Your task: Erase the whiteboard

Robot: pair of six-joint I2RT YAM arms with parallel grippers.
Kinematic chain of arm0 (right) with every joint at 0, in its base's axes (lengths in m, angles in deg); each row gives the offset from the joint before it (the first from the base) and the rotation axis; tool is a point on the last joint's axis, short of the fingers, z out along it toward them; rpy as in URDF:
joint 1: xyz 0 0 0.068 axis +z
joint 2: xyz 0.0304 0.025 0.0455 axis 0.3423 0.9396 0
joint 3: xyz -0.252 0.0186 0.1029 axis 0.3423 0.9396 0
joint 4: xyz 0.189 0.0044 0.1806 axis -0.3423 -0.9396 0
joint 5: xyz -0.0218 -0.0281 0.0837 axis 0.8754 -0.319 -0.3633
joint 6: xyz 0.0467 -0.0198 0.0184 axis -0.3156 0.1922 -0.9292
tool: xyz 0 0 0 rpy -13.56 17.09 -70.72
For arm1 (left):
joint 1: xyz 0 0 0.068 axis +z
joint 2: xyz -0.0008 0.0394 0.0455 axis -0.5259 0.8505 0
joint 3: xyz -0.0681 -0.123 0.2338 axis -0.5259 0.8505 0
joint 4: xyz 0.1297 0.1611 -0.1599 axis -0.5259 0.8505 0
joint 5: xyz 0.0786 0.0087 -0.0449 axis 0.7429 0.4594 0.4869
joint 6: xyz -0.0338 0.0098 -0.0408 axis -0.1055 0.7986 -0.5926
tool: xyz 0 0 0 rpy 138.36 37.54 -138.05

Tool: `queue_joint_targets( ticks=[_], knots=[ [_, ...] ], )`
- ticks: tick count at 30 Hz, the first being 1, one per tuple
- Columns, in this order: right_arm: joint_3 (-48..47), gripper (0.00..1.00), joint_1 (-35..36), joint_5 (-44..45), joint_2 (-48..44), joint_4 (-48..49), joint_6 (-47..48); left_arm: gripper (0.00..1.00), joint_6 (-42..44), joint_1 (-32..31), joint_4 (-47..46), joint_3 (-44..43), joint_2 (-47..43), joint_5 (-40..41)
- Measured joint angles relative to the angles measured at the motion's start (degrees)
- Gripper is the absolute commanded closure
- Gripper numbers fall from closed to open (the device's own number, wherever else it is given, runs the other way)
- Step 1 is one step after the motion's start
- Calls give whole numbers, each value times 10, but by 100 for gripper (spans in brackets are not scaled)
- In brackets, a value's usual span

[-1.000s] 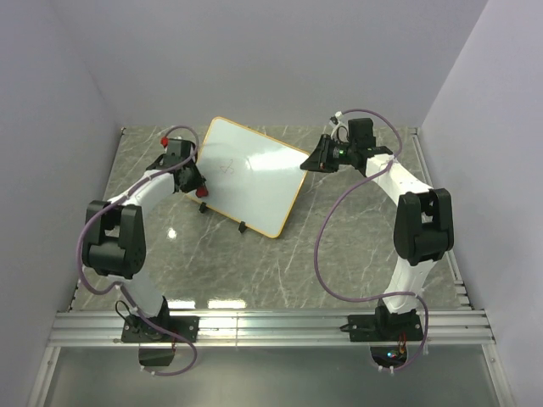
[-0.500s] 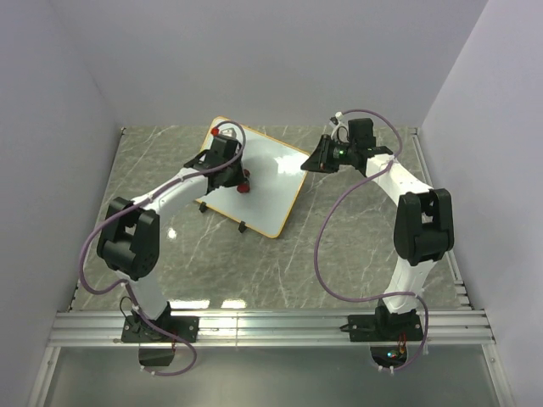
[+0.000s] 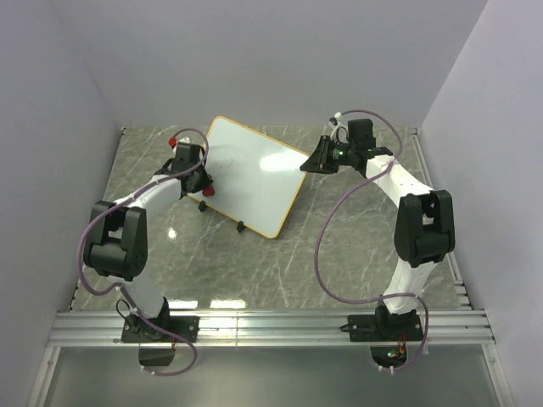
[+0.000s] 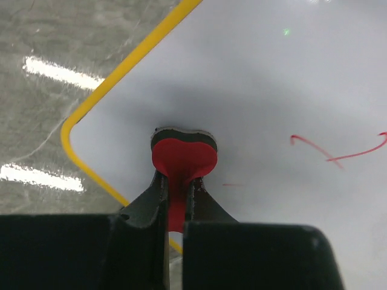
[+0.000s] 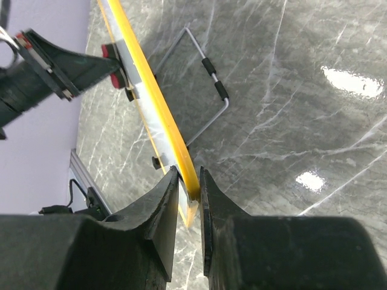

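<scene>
The whiteboard (image 3: pixel 254 178) stands tilted on the marble table, white with a yellow-orange rim and two black clips on its near edge. My left gripper (image 3: pixel 204 186) is shut on a small red eraser (image 3: pixel 208 192). In the left wrist view the left gripper (image 4: pixel 176 187) presses the eraser (image 4: pixel 183 158) flat on the whiteboard (image 4: pixel 290 90) near a rounded corner, and thin red pen marks (image 4: pixel 338 154) lie to the right of it. My right gripper (image 3: pixel 312 161) holds the board's right corner. In the right wrist view the right gripper (image 5: pixel 189 181) clamps the yellow rim (image 5: pixel 145 78).
A wire stand (image 5: pixel 208 90) with black sleeves props the board from behind. Lavender walls close the table on three sides. An aluminium rail (image 3: pixel 271 326) carrying both arm bases runs along the near edge. Marble tabletop (image 3: pixel 356 246) lies in front of the board.
My left gripper swept right across the board with the eraser, then came back to the board's left edge. The right gripper stayed clamped on the right corner.
</scene>
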Motion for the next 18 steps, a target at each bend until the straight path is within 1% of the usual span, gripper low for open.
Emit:
queue_joint_targets(
  ticks=[5, 9, 13, 18],
  knots=[
    [0, 100, 0, -1, -2, 0, 2, 100, -24, -6, -61, 71, -30, 10],
    [0, 100, 0, -2, -3, -2, 2, 100, -33, -15, -84, 82, -31, 18],
    [5, 100, 0, -3, -7, -3, 2, 100, -38, -36, -75, 30, 2, 23],
    [7, 100, -2, 1, -9, -12, 2, 100, -49, -69, -61, -93, 65, 20]
  ],
)
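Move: The left hand holds the red eraser on the lower left of the whiteboard; the leftover red strokes lie about 10 cm to its right, some 4 cm farther out and 1 cm higher. The board's rounded left corner is roughly 6 cm to the hand's left, level ahead and 1 cm lower; the nearer clip sits about 4 cm back, 1 cm left and 4 cm below. From the right hand, the strokes are some 19 cm left, 2 cm back and 5 cm lower. Dipping back and down a centimetre or so first, the left hand then sweeps right, forward and up across the board towards the red strokes, ending about 9 cm from its start. It keeps its grip on the eraser, whose pad stays against the surface while the fingers tip up some 8 degrees. The right hand keeps pinching the board's edge, nearly still. ##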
